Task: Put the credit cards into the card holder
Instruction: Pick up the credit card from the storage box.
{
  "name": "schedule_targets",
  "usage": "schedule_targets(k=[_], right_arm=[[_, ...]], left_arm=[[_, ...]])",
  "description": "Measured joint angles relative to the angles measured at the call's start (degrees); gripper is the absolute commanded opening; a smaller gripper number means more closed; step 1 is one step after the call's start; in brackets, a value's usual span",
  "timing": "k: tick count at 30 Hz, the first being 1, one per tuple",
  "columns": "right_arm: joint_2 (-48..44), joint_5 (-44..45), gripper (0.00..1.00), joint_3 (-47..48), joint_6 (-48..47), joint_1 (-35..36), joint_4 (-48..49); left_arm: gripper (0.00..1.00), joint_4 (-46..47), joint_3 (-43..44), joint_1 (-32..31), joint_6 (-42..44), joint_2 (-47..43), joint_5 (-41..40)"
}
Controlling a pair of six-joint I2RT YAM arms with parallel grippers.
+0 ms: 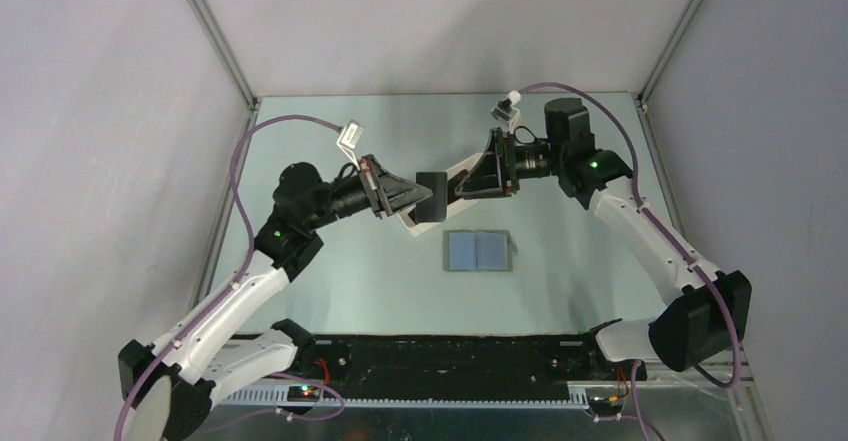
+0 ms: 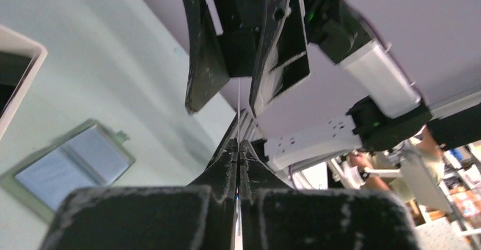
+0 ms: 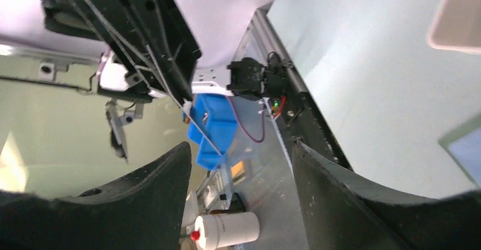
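Observation:
A black credit card (image 1: 432,195) hangs in the air between the two grippers, above the table's middle. My left gripper (image 1: 415,199) is shut on one end of it. In the left wrist view the card (image 2: 239,105) is a thin edge-on line running out from the left gripper (image 2: 239,145). My right gripper (image 1: 462,189) is open, its fingers (image 2: 201,57) standing apart just short of the card's far end. The right wrist view has the right gripper (image 3: 239,148) open, with the card's edge (image 3: 195,124) beyond it. The card holder (image 1: 478,251) lies open and flat, blue-grey side up.
A long white tray (image 1: 415,223) lies under both grippers, mostly hidden; its corner (image 2: 22,51) has something dark inside. The card holder (image 2: 74,165) lies just in front of the tray. Metal frame rails run along the table's sides and near edge.

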Motion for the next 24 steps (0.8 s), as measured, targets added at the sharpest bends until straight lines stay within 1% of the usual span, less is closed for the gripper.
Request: schedule_targets(k=[3,4,9,10,11,13,14,15,16,17,19,21,24], right_arm=[[0.3,-1.9,0.58,-0.7,4.9,2.3,7.0],[0.5,-2.5,0.53,-0.9,6.3,3.1,9.2],[3.1,-5.2,0.4,-0.9,14.9,6.4,21.9],[3.7,-5.4,0.32,-1.0,16.3,6.8,24.1],[4.1,-5.7,0.27,-1.0,17.7,6.9,26.0],[4.7,-6.6,0.05,-1.0,20.0,7.0,29.3],[4.9,-7.1,0.01,-1.1,20.9,7.1,30.6],[5.0,-7.5,0.0,-1.1,21.2,7.1,31.2],[5.0,-7.9,0.0,-1.2,21.8,7.1,31.6],[5.1,-8.1,0.0,-1.2,21.7,7.1,31.8],[4.9,-9.2,0.0,-1.1,21.4,7.1,31.3],[4.3,-8.7,0.0,-1.1,18.6,6.5,28.1],[4.1,-6.1,0.0,-1.1,11.8,4.9,18.4]], left_arm=[[0.0,4.8,-1.0,0.0,-3.7,0.2,-1.5],[0.0,6.3,-1.3,0.0,-4.8,0.4,-1.7],[0.0,10.7,-2.1,0.0,-8.0,0.9,-1.7],[0.0,11.3,-2.3,0.0,-8.2,0.9,-1.7],[0.0,11.6,-2.4,0.0,-8.5,0.9,-1.7],[0.02,12.4,-2.7,0.0,-8.9,0.8,-2.0],[0.09,12.7,-3.0,0.0,-9.0,0.8,-2.3],[0.31,13.1,-3.4,0.0,-9.4,0.8,-2.4],[0.44,13.3,-3.6,0.1,-9.7,0.8,-2.6],[0.62,13.6,-3.7,0.1,-9.6,0.8,-2.8],[0.75,12.9,-4.8,0.4,-9.6,0.9,-3.6],[0.78,12.6,-6.4,0.7,-10.1,1.1,-4.5],[0.76,12.1,-8.8,0.6,-11.0,1.6,-6.0]])
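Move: The left hand's shut fingers still hold the credit card, its middle about 2 cm to their right; the open right gripper it is brought to lies some 8 cm right, 1 cm ahead and 3 cm lower. From the right hand the card is roughly 6 cm left, 3 cm above and 2 cm back. Below that hand, the storage box sits some 11 cm ahead and 4 cm left, 24 cm down; the card holder 3 cm right, 1 cm back, 26 cm down. The right fingers pinch the card's free side after the hand goes about 5 cm left and nearly as far up, drawing back 2 cm and turning some 15 degrees; the left hand meanwhile lifts the card 2 cm. Once the right is closing, the left opens wide, lets go and sinks about 5 cm, edging forward, while the right carries the card a little down and rightward. ##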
